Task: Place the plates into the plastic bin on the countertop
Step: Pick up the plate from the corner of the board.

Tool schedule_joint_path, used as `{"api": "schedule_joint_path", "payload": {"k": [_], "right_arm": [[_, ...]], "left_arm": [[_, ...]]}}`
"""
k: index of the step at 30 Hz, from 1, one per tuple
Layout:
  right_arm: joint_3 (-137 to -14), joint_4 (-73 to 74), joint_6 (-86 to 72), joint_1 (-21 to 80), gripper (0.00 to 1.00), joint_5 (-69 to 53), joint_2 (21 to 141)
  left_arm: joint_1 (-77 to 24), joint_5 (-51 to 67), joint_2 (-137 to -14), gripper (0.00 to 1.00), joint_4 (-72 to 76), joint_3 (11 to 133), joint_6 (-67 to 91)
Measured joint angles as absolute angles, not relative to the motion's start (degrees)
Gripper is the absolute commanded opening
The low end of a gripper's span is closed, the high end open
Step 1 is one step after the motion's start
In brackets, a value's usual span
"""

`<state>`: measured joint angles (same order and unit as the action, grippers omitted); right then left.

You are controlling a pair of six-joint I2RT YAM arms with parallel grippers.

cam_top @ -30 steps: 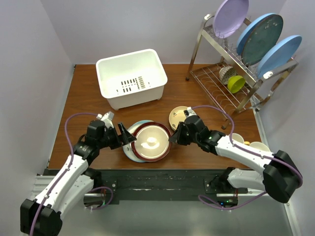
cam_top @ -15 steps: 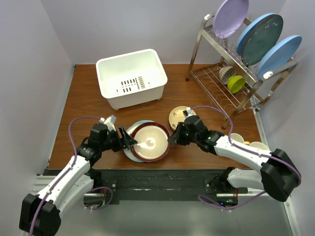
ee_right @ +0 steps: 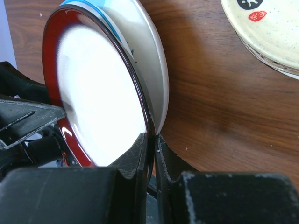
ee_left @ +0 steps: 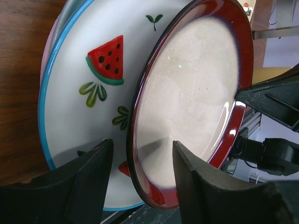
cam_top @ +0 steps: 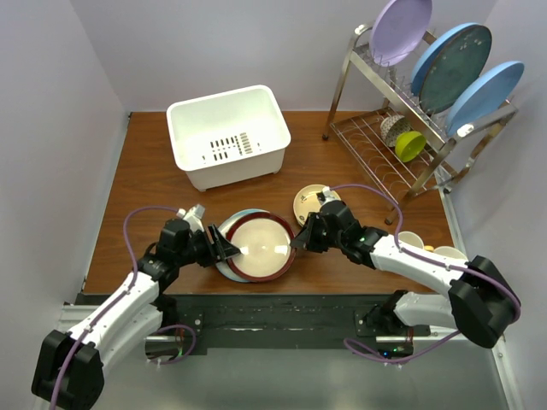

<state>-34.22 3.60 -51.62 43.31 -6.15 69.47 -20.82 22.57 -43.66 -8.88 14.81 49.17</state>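
Observation:
The maroon-rimmed cream plate (cam_top: 261, 248) tops a stack near the front of the countertop (cam_top: 154, 179), its right edge raised. My right gripper (cam_top: 298, 240) is shut on that plate's right rim (ee_right: 152, 140). My left gripper (cam_top: 224, 248) is open, its jaws straddling the plate's left rim (ee_left: 140, 154) without pinching it. Under it lies the white plate with red-green watermelon motifs (ee_left: 88, 93), with pale blue and pink plate edges (ee_left: 50, 46) below. The smaller tan plate (cam_top: 313, 203) lies apart to the right and also shows in the right wrist view (ee_right: 266, 32). The white plastic bin (cam_top: 228, 135) stands empty at the back.
A chrome wire dish rack (cam_top: 402, 128) stands at the back right with large lilac and blue upright plates and a yellow cup (cam_top: 410, 145). Pale cups (cam_top: 449, 254) sit at the right front edge. Walls close in on the left and back.
My left gripper has slid a little nearer and in around the plate's left rim. The maroon-rimmed plate has stayed at about the same tilt in my right gripper.

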Motion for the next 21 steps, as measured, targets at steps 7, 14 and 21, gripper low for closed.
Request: {"api": "schedule_joint_path", "payload": {"k": [7, 14, 21], "right_arm": [[-34.06, 2.9, -51.62, 43.07, 0.0, -7.09, 69.82], [-33.98, 2.42, -51.64, 43.07, 0.0, -7.18, 70.13], [-33.58, 2.33, -51.72, 42.72, 0.0, -7.18, 70.13]], "left_arm": [[-21.47, 23.0, -43.66, 0.44, -6.24, 13.06, 50.5], [-22.22, 23.49, -43.66, 0.31, -4.58, 12.29, 51.37], [-22.28, 23.4, -43.62, 0.15, -3.95, 12.23, 52.36]]}}
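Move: The red-rimmed plate's near-left rim already sits between the open left fingers; the plate's middle is about 8 cm to the right, 1 cm ahead and roughly level. The right hand holds its other rim, with the plate's middle some 10 cm to that hand's left and 1 cm back. From the left hand, the watermelon plate under it is centred about 4 cm right, 1 ahead and 3 lower; the small yellow plate 25 right, 12 ahead, 4 lower. Close the left gripper from a bit over half open to about a third, one finger on each side of the red-rimmed plate's left rim, easing the hand about 1 cm to the right, in over the plate, until the fingers meet the rim and stop. Keep the right gripper still, its pinch on the opposite rim unchanged. ##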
